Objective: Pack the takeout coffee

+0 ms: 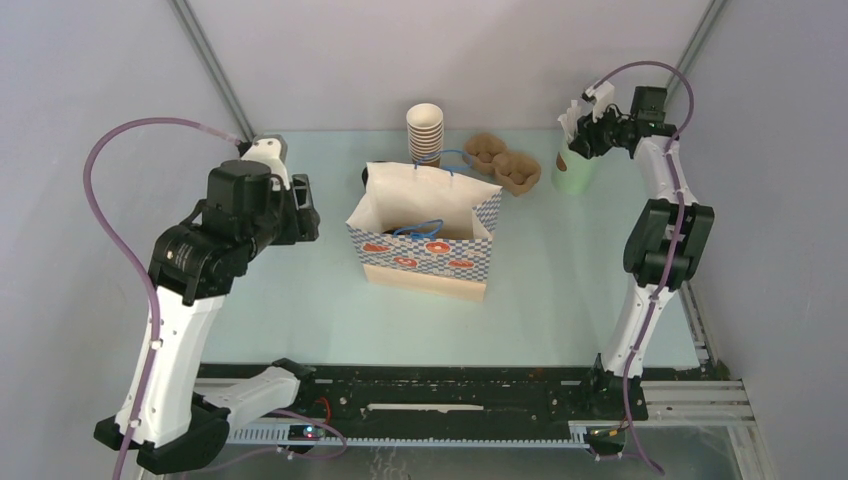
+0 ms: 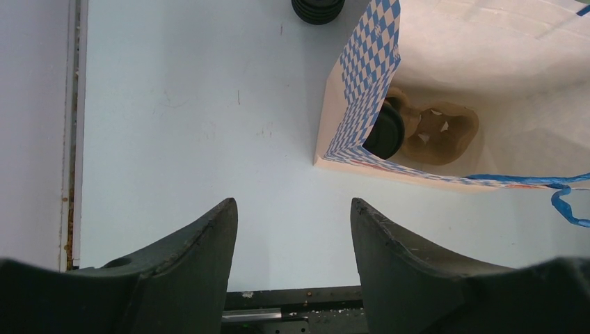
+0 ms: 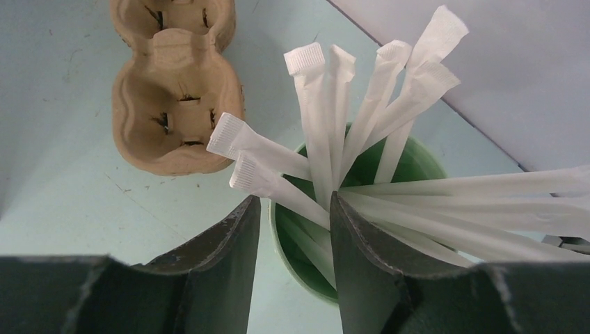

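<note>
A stack of white paper cups [image 1: 424, 133] stands behind the checked paper bag [image 1: 425, 235]. The bag is open at the top. Inside it lies a pulp cup tray [image 2: 442, 132] with a black lid [image 2: 385, 131] over one pocket; whatever is under the lid is hidden. My left gripper [image 2: 292, 203] hovers open over bare table left of the bag, nothing between its fingers. My right gripper [image 3: 293, 197] is open above the pale green cup [image 3: 424, 167] of white wrapped straws [image 3: 316, 118]. One finger is outside the rim, the other inside, and a straw crosses the gap.
Brown pulp trays [image 1: 515, 168] lie between the cup stack and the green cup [image 1: 573, 172], and also show in the right wrist view [image 3: 174, 104]. A stack of black lids [image 2: 317, 8] sits behind the bag's left corner. Blue bag handles [image 2: 556, 184] hang at the bag's rim. Walls close in on both sides.
</note>
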Controlling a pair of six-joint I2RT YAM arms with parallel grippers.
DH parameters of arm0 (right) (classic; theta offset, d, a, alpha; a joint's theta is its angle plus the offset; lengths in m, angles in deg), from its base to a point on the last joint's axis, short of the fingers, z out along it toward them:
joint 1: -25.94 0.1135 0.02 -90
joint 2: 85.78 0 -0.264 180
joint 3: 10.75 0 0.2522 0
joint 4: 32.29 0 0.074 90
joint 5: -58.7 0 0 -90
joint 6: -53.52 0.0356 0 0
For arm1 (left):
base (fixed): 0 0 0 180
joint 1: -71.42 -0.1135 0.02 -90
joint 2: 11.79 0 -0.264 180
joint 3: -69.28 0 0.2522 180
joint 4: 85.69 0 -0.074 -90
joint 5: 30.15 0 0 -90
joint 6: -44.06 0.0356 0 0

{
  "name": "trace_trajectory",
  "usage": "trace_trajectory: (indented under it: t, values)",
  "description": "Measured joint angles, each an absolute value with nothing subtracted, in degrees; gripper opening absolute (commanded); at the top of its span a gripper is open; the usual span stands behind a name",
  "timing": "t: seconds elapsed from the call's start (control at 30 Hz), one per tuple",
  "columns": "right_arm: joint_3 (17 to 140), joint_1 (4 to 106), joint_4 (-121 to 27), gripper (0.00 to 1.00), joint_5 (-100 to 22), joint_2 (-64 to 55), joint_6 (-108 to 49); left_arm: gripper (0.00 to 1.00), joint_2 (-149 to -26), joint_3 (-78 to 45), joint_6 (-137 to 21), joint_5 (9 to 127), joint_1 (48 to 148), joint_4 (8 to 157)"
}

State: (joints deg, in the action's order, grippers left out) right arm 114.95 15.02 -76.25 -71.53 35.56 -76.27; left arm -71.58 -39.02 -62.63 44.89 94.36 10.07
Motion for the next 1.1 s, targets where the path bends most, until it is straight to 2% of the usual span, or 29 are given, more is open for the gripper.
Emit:
trace_trajectory:
  t: [0.17,0.4,0.57,1.1]
  values:
    - [115.0,15.0,-76.3,0.41,-71.9,36.3,-76.3,0.66,-71.8,-39.9,-62.6,44.6,94.4,9.7]
    - [115.2,15.0,-75.4,0.24,-73.3,36.5,-76.2,0.66,-72.1,-40.2,-62.5,44.5,94.4,9.6]
    - [116.2,15.0,-74.7,0.01,-73.9,37.0,-76.2,0.66,-72.3,-40.2,-62.5,44.4,94.4,9.4]
    - [116.9,14.7,-71.5,0.00,-69.7,34.6,-73.3,0.66,-71.7,-40.2,-62.5,44.6,94.4,9.5]
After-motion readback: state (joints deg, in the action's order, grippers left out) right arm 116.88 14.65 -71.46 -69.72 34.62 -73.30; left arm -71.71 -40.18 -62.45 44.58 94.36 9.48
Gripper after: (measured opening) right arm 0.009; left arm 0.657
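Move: Between and just beneath the right hand's half-open fingers lies the top end of one paper-wrapped straw, about 1 cm left and 1 cm down. The green holder's middle is roughly 3 cm ahead, 1 cm right and 9 cm lower; the carton tray sits about 16 cm left, 6 cm ahead and 13 cm below. From the idle left hand the straw end is some 33 cm ahead, 50 cm right and 17 cm lower. Closing from about half open to shut, the right fingers pinch one wrapped straw near its top end while the hand eases forward about 1.5 cm over the holder after a slight dip. Keeping that grip, it then rises, quickest at the very end, to finish roughly 3.5 cm higher and 1 cm farther right, the fingertips tilting up some 5 degrees. ##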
